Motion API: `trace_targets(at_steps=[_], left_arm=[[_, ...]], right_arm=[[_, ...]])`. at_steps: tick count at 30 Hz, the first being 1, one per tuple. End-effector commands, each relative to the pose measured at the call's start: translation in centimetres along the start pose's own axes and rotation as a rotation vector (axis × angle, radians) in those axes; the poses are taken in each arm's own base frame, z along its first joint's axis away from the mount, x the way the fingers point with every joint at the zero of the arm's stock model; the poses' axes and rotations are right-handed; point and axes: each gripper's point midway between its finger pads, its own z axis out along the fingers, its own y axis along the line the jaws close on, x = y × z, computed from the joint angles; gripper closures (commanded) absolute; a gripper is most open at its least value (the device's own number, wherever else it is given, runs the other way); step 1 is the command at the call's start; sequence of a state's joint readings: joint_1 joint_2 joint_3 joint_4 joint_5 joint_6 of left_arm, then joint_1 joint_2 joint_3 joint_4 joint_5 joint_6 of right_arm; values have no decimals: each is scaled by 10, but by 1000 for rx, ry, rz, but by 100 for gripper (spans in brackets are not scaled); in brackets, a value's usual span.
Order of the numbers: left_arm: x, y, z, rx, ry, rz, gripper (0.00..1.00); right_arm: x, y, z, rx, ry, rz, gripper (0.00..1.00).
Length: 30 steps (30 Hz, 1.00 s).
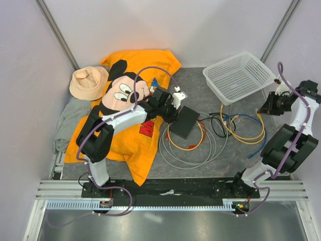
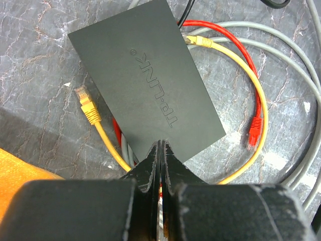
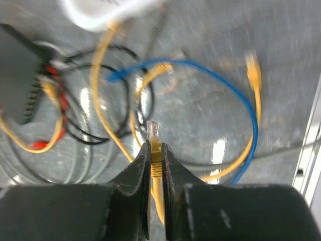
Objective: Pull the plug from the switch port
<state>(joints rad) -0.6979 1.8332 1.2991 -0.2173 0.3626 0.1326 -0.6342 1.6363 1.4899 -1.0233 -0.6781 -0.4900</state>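
The switch (image 1: 186, 122) is a flat black box lying on the grey mat, with red, yellow and grey cables around it. In the left wrist view the switch (image 2: 145, 85) has a yellow plug (image 2: 198, 41) at its far edge. My left gripper (image 2: 161, 144) is shut with nothing seen between its tips, at the switch's near edge; it also shows in the top view (image 1: 173, 111). My right gripper (image 3: 156, 146) is shut on a yellow cable plug (image 3: 154, 131), held above the mat far right of the switch (image 3: 15, 75), near the basket (image 1: 263, 109).
A white mesh basket (image 1: 239, 75) stands at the back right. Loose yellow (image 2: 86, 103) and red (image 2: 255, 133) plugs lie beside the switch. Blue (image 3: 241, 100), black and yellow cable loops cover the mat on the right. An orange Mickey shirt (image 1: 128, 135) and a beige hat (image 1: 88, 83) lie at the left.
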Motion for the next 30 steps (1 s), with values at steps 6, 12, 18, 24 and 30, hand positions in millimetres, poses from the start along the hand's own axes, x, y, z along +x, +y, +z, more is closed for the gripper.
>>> trace_targets(at_steps=[6,12,18,24,30], left_arm=[[-17,1,-9,-14,-38,40,97],[-17,6,-7,-44,-33,22,95],[-36,8,-13,-62,-61,31,60],[-99,10,-46,-105,-171,101,21],[-154,13,-118,-225,-298,250,6]], right_arm=[[35,-47,18,253,43,163,2],[-9,-3,3,285,-106,-87,2],[-47,84,-4,247,-277,-380,2],[-67,134,4,212,-316,-413,2],[-90,138,2,356,-383,-289,2]])
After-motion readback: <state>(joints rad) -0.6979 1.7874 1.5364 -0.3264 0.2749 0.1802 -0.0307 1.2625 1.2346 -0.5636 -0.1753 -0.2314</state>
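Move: The right gripper holds the pulled yellow plug about 14 cm above its drop spot, bare tabletop almost straight below. Another loose yellow plug lies some 6 cm ahead and 5 cm right of that hand; the basket's middle is about 25 cm ahead, 5 cm left, and the blue plug 5 cm ahead, 12 cm left. From the shut, empty left gripper the switch is about 4 cm ahead, 6 cm right, 6 cm below; a loose yellow plug lies 8 cm ahead, 2 cm right. Lower the right gripper about 6 cm, easing slightly back and right, and open it wide to let go of the yellow plug. Then climb some 14 cm and swing left over the cables towards the basket's near corner, tilting the fingers up to point more forward. Late on, open the left gripper wide and raise it about 10 cm, a little forward, away from the switch. ##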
